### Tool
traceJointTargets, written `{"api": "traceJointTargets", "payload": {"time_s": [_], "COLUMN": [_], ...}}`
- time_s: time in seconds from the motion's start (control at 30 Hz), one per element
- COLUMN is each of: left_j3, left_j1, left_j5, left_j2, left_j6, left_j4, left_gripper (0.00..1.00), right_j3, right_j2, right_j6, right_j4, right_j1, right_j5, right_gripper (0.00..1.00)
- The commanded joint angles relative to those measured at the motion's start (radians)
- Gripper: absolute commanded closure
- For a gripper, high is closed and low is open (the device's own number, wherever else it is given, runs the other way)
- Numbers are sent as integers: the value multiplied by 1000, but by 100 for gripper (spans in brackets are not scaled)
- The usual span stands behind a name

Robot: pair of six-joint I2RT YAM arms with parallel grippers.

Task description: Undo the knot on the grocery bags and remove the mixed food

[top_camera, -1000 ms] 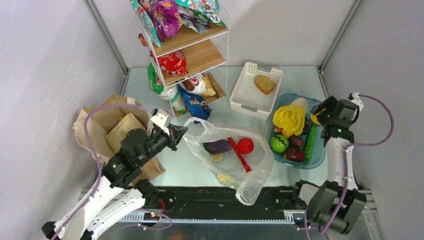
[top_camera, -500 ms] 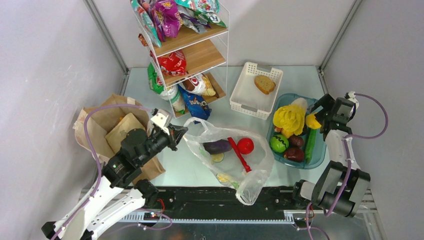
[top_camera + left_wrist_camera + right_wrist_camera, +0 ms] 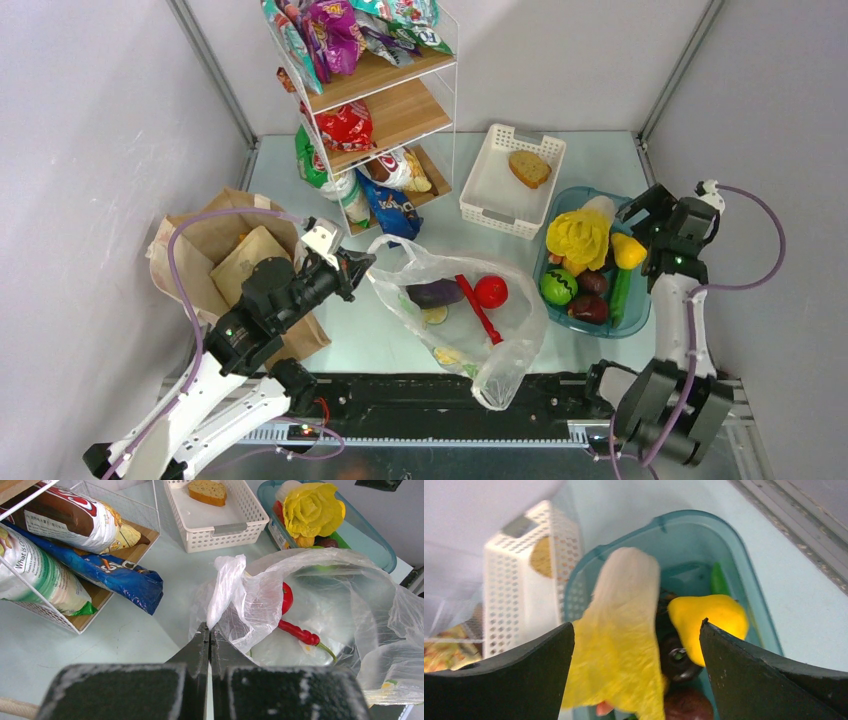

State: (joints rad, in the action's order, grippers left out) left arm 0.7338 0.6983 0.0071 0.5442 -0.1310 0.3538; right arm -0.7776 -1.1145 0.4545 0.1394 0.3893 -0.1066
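Note:
The clear plastic grocery bag [image 3: 500,345] lies open in the middle of the table. Inside it are a purple eggplant [image 3: 435,293], a red tomato [image 3: 490,291] and a long red chili [image 3: 478,308]. My left gripper [image 3: 365,262] is shut on the bag's left handle [image 3: 225,587], jaws pressed together at the tip [image 3: 209,630]. The chili [image 3: 300,632] shows through the plastic. The brown paper bag [image 3: 200,240] lies under my left arm. My right gripper [image 3: 640,222] hangs open over the blue tub [image 3: 600,332]. A yellow fruit [image 3: 709,622] lies loose in the tub below the right gripper [image 3: 636,624].
A wire shelf rack [image 3: 400,110] with snack packets stands at the back. A white basket [image 3: 495,190] holding a bread slice [image 3: 529,168] sits beside the tub. The tub also holds a yellow leafy vegetable [image 3: 578,238], a green fruit [image 3: 558,286] and dark fruits.
My right gripper opened wide and let go of the yellow fruit, which now lies in the tub; the gripper drew slightly back. The left arm and bag have not moved.

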Motion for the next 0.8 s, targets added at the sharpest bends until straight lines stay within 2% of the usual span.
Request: {"api": "traceJointTargets", "payload": {"time_s": [0.0, 0.17, 0.2, 0.3, 0.4, 0.43, 0.5, 0.77], "left_j3": [5, 5, 5, 3, 3, 3, 3, 2], "left_j1": [2, 3, 2, 2, 2, 2, 2, 2], "left_j5": [-1, -1, -2, -3, -4, -4, -4, -4], "left_j2": [-5, -2, -1, 0, 0, 0, 0, -16], "left_j6": [8, 8, 8, 9, 12, 14, 15, 18], "left_j4": [-22, -23, -23, -21, -21, -21, -21, -22], "left_gripper": [100, 100, 100, 100, 100, 100, 100, 100], "right_j3": [9, 12, 11, -1, -9, -10, -17, -41], "right_j2": [173, 349, 374, 402, 400, 391, 368, 253], "right_j6": [-8, -18, -27, -43, -55, -67, -77, -29], "right_j4": [40, 100, 102, 129, 158, 166, 182, 151], "right_j1": [-61, -233, -305, -473, -714, -768, -957, -1347], "right_j5": [-105, -201, -238, -278, -193, -129, -39, 85], "right_gripper": [4, 10, 17, 25, 33, 35, 38, 42]}}
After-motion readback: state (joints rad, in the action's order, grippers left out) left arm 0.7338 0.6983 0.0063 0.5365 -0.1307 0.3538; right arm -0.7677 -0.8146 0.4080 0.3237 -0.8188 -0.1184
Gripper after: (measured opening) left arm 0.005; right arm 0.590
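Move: The red chili in the open bag lies some 34 cm left of the right hand, about 14 cm back and 12 cm below. The tomato is about 3 cm to the right of the chili and 4 cm farther out; the eggplant is 9 cm left of the chili and 3 cm farther out. On the way is the lettuce in the bin, 11 cm left, 5 cm back, 6 cm down. From the left hand the chili is some 21 cm right, 2 cm back and 21 cm below. Swing the empty right gripper off the bin and about 35 cm left, drawing back some 16 cm, up over the lettuce by roughly 10 cm and then sinking about half of that towards the vegetables in the open bag. Turn the hand some 70 degrees counter-clockwise on the way and narrow the wide-open fingers to a bit over half. Keep the left gripper still, shut on the bag's handle. ##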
